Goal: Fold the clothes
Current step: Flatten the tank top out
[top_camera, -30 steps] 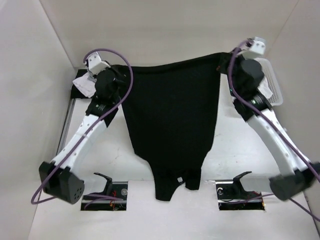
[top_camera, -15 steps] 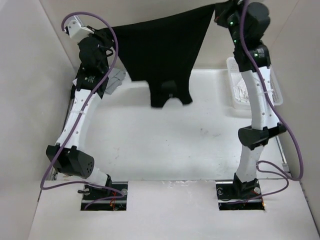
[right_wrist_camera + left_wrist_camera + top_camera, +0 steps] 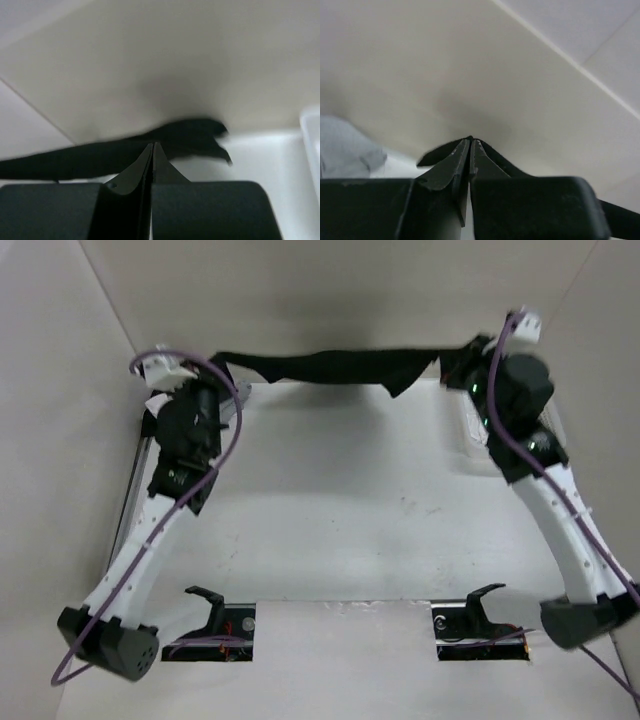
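Note:
The clothes (image 3: 330,367), a black top, hang in a narrow band along the table's far edge, stretched between my two grippers. My left gripper (image 3: 218,368) pinches the band's left end. In the left wrist view its jaws (image 3: 471,141) are pressed together with black fabric (image 3: 437,156) showing at the tips. My right gripper (image 3: 452,362) holds the right end. In the right wrist view its jaws (image 3: 153,146) are shut, and the black fabric (image 3: 190,132) runs left from the tips, with a loose flap to the right.
A grey cloth (image 3: 342,152) lies at the far left by the left arm, also visible as a cloth (image 3: 232,400) in the top view. A white basket (image 3: 312,135) stands at the far right, mostly behind the right arm. Walls close in the back and both sides.
Both arms have swung the black top high up at the back. It hung as a wide sheet before and now is a thin band at the far edge.

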Controlling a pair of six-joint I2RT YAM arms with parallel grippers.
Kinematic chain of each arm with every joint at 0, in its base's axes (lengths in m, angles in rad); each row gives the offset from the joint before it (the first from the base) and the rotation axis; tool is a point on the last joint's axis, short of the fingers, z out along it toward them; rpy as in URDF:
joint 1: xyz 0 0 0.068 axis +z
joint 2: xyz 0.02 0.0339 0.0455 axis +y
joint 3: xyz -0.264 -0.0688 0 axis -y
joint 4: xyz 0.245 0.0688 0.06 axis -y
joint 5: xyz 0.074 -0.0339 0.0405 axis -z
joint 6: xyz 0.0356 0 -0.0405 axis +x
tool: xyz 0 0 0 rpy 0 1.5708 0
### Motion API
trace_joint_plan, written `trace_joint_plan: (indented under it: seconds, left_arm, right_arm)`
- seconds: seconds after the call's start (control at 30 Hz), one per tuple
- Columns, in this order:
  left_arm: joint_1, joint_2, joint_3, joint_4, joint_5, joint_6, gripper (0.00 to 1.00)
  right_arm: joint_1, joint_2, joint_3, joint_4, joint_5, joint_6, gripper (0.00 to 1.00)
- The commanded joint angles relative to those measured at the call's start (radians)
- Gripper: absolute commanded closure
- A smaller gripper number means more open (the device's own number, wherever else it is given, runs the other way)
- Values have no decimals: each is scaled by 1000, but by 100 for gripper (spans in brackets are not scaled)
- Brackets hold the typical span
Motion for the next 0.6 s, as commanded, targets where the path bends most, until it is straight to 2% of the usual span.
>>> trace_joint_plan:
  seconds: [0.0,0.13,0.27,0.43,0.57]
  left_arm:
    - [-82,-134,-209,109,-98,38,100]
    - [-217,-344,-496,65,-194,23,100]
    - [-385,-628,-692,-163,-308,-76,99]
    - [-587,-950,-757,-596,-449,-245,98]
    - [-664,-977,-745,-845,-510,-443,98]
  right_arm:
    - [58,-215,-403,140,43,65,100]
    - [186,-459,-788,139,124,155,100]
    - [344,-686,-967,-20,190,237,100]
    - [569,-888,-1135,-278,232,451,100]
    - [756,-952,-1199,-411,298,655,100]
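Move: The hem of the tank top is already pinched in both my hands and stretched between them, high above the table. The bare middle of the table, where it is going, lies level ahead, about 19 cm right and 47 cm below my left hand; from my right hand it is level ahead, some 22 cm left and 50 cm down. The folded pile is about 30 cm ahead and 22 cm left of my left hand. The white basket is roughly 23 cm ahead and 31 cm right of my right hand. Keeping both hem corners pinched, I whip my hands down and back towards me together: the left some 22 cm down and 19 back, the right about 32 down and 24 back, drifting a little left. Both hands tip downward, the right more, and turn inward towards each other, drawing the hem to the table's near side. ##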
